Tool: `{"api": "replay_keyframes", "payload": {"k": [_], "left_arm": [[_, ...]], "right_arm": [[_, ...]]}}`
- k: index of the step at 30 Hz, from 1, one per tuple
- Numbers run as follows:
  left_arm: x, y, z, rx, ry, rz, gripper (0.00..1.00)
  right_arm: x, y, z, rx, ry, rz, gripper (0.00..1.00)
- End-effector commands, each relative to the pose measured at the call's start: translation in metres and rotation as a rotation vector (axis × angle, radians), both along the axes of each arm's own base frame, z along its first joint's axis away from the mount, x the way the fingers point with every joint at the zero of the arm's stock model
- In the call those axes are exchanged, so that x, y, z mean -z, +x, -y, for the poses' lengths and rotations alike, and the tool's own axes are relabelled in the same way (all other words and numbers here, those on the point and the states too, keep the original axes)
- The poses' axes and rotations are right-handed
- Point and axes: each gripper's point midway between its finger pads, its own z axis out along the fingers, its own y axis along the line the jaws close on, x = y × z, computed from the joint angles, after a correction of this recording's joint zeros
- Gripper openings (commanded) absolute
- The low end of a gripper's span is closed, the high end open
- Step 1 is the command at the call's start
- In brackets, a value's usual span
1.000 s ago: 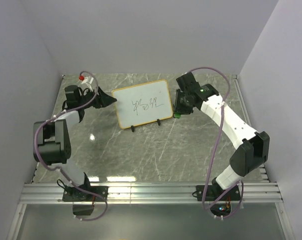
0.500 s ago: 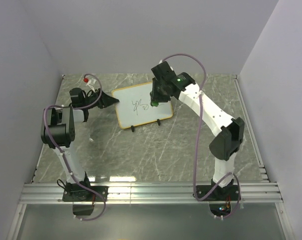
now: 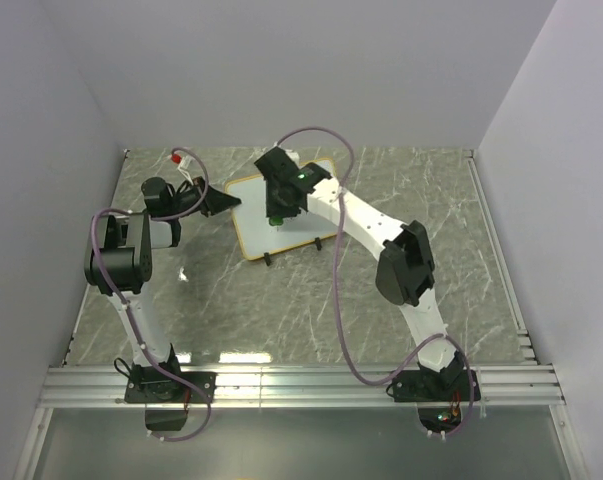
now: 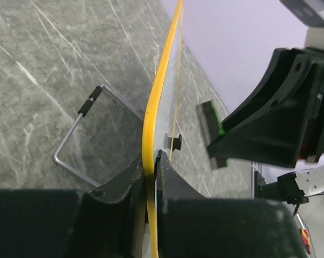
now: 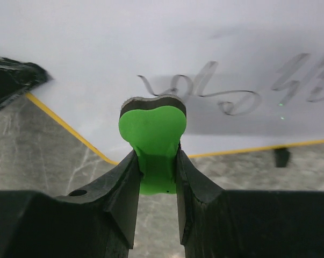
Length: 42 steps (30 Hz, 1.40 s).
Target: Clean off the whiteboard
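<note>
The whiteboard (image 3: 249, 222) stands tilted on its two black feet at the back middle of the table. My left gripper (image 3: 231, 203) is shut on its left edge; the left wrist view shows the yellow frame (image 4: 152, 102) pinched between the fingers (image 4: 151, 159). My right gripper (image 3: 276, 214) is over the board's left half, shut on a green eraser (image 5: 152, 134). The eraser's dark felt end is a little off the white surface (image 5: 151, 48) just below grey scribbles (image 5: 204, 88). That eraser (image 4: 210, 122) also shows beside the board in the left wrist view.
A bent wire stand (image 4: 78, 137) props the board from behind. A small red-tipped object (image 3: 176, 157) sits on my left wrist. White walls close in on three sides, and a metal rail (image 3: 301, 385) runs along the near edge by the arm bases.
My right arm has swept left across the board with the eraser, from its right edge to its left half. The left gripper has closed on the board's left edge.
</note>
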Motion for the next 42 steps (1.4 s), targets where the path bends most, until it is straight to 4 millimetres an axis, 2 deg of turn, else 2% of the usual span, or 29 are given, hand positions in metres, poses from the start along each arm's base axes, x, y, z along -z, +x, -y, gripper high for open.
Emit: {"api": "replay_keyframes", "payload": {"k": [1, 2, 4, 5, 7, 10, 13, 16, 17, 19, 20, 22, 23, 24, 25, 28, 29, 31, 34, 36, 37, 40, 42], "left_arm": [[0.006, -0.009, 0.008, 0.044, 0.016, 0.038, 0.10], [0.007, -0.010, 0.008, 0.044, 0.021, 0.037, 0.07], [0.017, -0.012, 0.007, 0.038, 0.041, 0.014, 0.06], [0.018, -0.013, 0.007, 0.037, 0.050, 0.011, 0.02], [0.020, -0.010, 0.006, 0.029, 0.088, 0.031, 0.00], [0.022, -0.013, 0.008, 0.039, 0.105, 0.014, 0.00], [0.026, -0.016, 0.008, 0.040, 0.110, -0.001, 0.00], [0.027, -0.018, 0.008, 0.040, 0.113, -0.008, 0.00], [0.025, -0.018, 0.008, 0.039, 0.116, -0.005, 0.00], [0.025, -0.019, 0.008, 0.041, 0.122, -0.009, 0.00], [0.023, -0.019, 0.008, 0.041, 0.124, -0.004, 0.00], [0.025, -0.020, 0.008, 0.043, 0.131, -0.014, 0.00], [0.024, -0.019, 0.007, 0.042, 0.135, -0.013, 0.00], [0.025, -0.020, 0.007, 0.044, 0.139, -0.012, 0.00], [0.023, -0.020, 0.006, 0.041, 0.141, -0.007, 0.00], [0.023, -0.021, 0.007, 0.035, 0.149, -0.008, 0.00], [0.023, -0.021, 0.007, 0.036, 0.151, -0.006, 0.00], [0.023, -0.021, 0.007, 0.036, 0.152, -0.003, 0.00], [0.022, -0.021, 0.007, 0.037, 0.156, -0.001, 0.00], [0.022, -0.022, 0.007, 0.036, 0.163, 0.004, 0.00], [0.021, -0.022, 0.007, 0.035, 0.164, 0.005, 0.00], [0.021, -0.021, 0.008, 0.036, 0.169, 0.007, 0.00], [0.021, -0.019, 0.009, 0.036, 0.170, 0.010, 0.00]], "right_arm": [[-0.023, 0.017, -0.033, 0.031, 0.094, 0.117, 0.00], [-0.014, 0.020, -0.037, 0.035, 0.091, 0.117, 0.00], [-0.015, 0.024, -0.052, 0.042, 0.116, 0.156, 0.00], [-0.013, 0.026, -0.057, 0.044, 0.121, 0.167, 0.00], [-0.016, 0.036, -0.065, 0.059, 0.155, 0.204, 0.00], [-0.012, 0.053, -0.066, 0.101, 0.144, 0.256, 0.00], [-0.002, 0.071, -0.055, 0.158, 0.112, 0.295, 0.00], [0.017, 0.088, -0.024, 0.243, 0.079, 0.288, 0.00], [0.029, 0.095, -0.001, 0.283, 0.058, 0.271, 0.00], [0.040, 0.097, 0.023, 0.336, 0.044, 0.251, 0.00], [0.052, 0.091, 0.042, 0.357, 0.016, 0.227, 0.00], [0.057, 0.096, 0.072, 0.417, 0.009, 0.231, 0.00], [0.065, 0.086, 0.087, 0.430, -0.018, 0.213, 0.00], [0.067, 0.090, 0.104, 0.463, -0.022, 0.213, 0.00], [0.072, 0.083, 0.118, 0.478, -0.041, 0.203, 0.00], [0.073, 0.085, 0.146, 0.539, -0.035, 0.201, 0.00], [0.080, 0.080, 0.152, 0.546, -0.045, 0.187, 0.00], [0.081, 0.079, 0.152, 0.546, -0.037, 0.184, 0.00], [0.084, 0.075, 0.134, 0.516, -0.014, 0.167, 0.00], [0.079, 0.077, 0.120, 0.500, 0.007, 0.170, 0.00], [0.072, 0.080, 0.111, 0.494, 0.024, 0.181, 0.00], [0.067, 0.073, 0.078, 0.454, 0.062, 0.178, 0.00], [0.056, 0.065, 0.049, 0.435, 0.105, 0.178, 0.00]]}}
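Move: About 6 cm ahead of the right hand, 5 cm to its right and 4 cm below lies the middle of the writing; the green eraser is already held in those fingers, just clear of the tilted whiteboard. The board's left edge is some 9 cm to that hand's left and 3 cm ahead, its lower right corner about 15 cm right, 4 cm ahead and 10 cm below. From the left hand, the writing lies roughly 14 cm right, 1 cm ahead and 3 cm lower. Bringing the held eraser onto the whiteboard, the right hand first goes left some 6 cm, sinking and reaching forward, then sweeps right about 20 cm across the writing, working farther forward and down and turning clockwise nearly 30 degrees, before starting back left. The left hand keeps the board's left edge pinched, easing back about a centimetre. ##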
